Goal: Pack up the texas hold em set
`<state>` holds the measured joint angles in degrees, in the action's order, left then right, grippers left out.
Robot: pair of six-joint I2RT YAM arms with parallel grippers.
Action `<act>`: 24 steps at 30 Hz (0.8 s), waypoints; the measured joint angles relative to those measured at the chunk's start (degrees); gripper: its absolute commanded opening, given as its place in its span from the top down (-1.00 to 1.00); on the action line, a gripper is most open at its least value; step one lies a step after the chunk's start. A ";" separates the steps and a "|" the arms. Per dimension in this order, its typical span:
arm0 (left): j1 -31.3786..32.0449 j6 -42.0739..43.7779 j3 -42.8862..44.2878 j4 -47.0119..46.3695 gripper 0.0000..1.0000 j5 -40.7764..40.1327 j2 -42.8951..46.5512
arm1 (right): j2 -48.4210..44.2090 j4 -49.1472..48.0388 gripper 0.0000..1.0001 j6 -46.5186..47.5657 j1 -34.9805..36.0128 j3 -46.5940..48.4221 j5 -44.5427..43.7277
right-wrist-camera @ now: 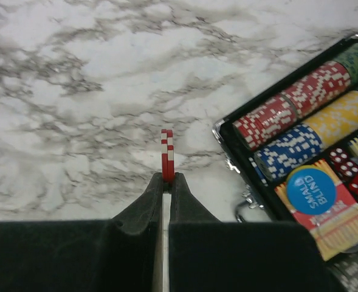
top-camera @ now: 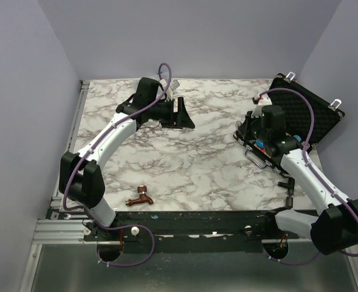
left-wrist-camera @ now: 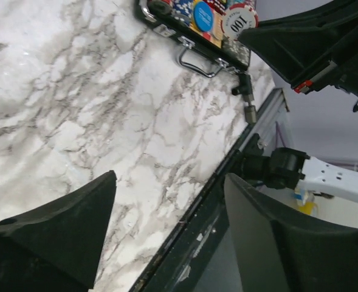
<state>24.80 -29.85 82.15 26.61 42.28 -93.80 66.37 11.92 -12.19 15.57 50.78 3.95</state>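
The texas hold em set (top-camera: 315,109) lies open at the table's right, its foam-lined lid tilted back. In the right wrist view its tray (right-wrist-camera: 276,210) holds rows of red chips (right-wrist-camera: 285,109), blue chips (right-wrist-camera: 288,149) and yellow chips (right-wrist-camera: 340,115), plus a blue disc (right-wrist-camera: 311,188). My right gripper (right-wrist-camera: 167,177) is shut on two red chips (right-wrist-camera: 167,152) held on edge above the marble, just left of the case. My left gripper (top-camera: 183,115) stands open and empty over the back middle of the table. The left wrist view shows its fingers (left-wrist-camera: 63,237) wide apart and the case's silver handle (left-wrist-camera: 197,61).
A copper faucet (top-camera: 141,198) lies near the front edge on the left. A small black fitting (top-camera: 286,182) sits by the front right corner, also seen as the black fitting (left-wrist-camera: 247,97) in the left wrist view. Grey walls enclose the marble table (top-camera: 185,164).
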 measured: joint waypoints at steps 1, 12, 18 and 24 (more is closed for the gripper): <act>0.04 0.20 0.00 0.20 -0.55 -1.14 0.42 | 0.39 1.62 0.99 2.40 -0.02 0.52 -1.20; 0.35 1.55 0.00 2.14 -0.78 -8.15 1.99 | 15.28 10.95 0.99 17.51 0.17 7.72 -8.37; 1.07 1.79 0.00 2.71 -0.78 -8.74 1.99 | 21.09 11.72 0.99 21.44 1.29 9.51 -13.18; 1.18 2.05 0.00 2.95 -0.78 -8.90 1.99 | 24.98 11.74 0.99 24.81 3.23 11.02 -17.66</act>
<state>25.98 -27.79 82.15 29.56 33.39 -91.81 91.35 23.66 12.62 18.81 61.80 -13.72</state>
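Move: The gap I'm taking my held red chips to, at the near-left end of the case's red row, is about 6 cm ahead of my right hand, 5 cm to its right and 17 cm below. At much the same depth, the near end of the blue row is roughly 3 cm ahead and 8 cm right, and the small blind button level with me and 12 cm right. From my left hand that gap is some 9 cm ahead, 23 cm right and 20 cm down. I keep the red chips pinched between my right fingertips and lower them about 10 cm towards the case's near-left corner, easing right and a little forward as I sink. On the way I roll the hand's left side down some 35 degrees and tip the fingers more steeply down, still shut on the chips. ##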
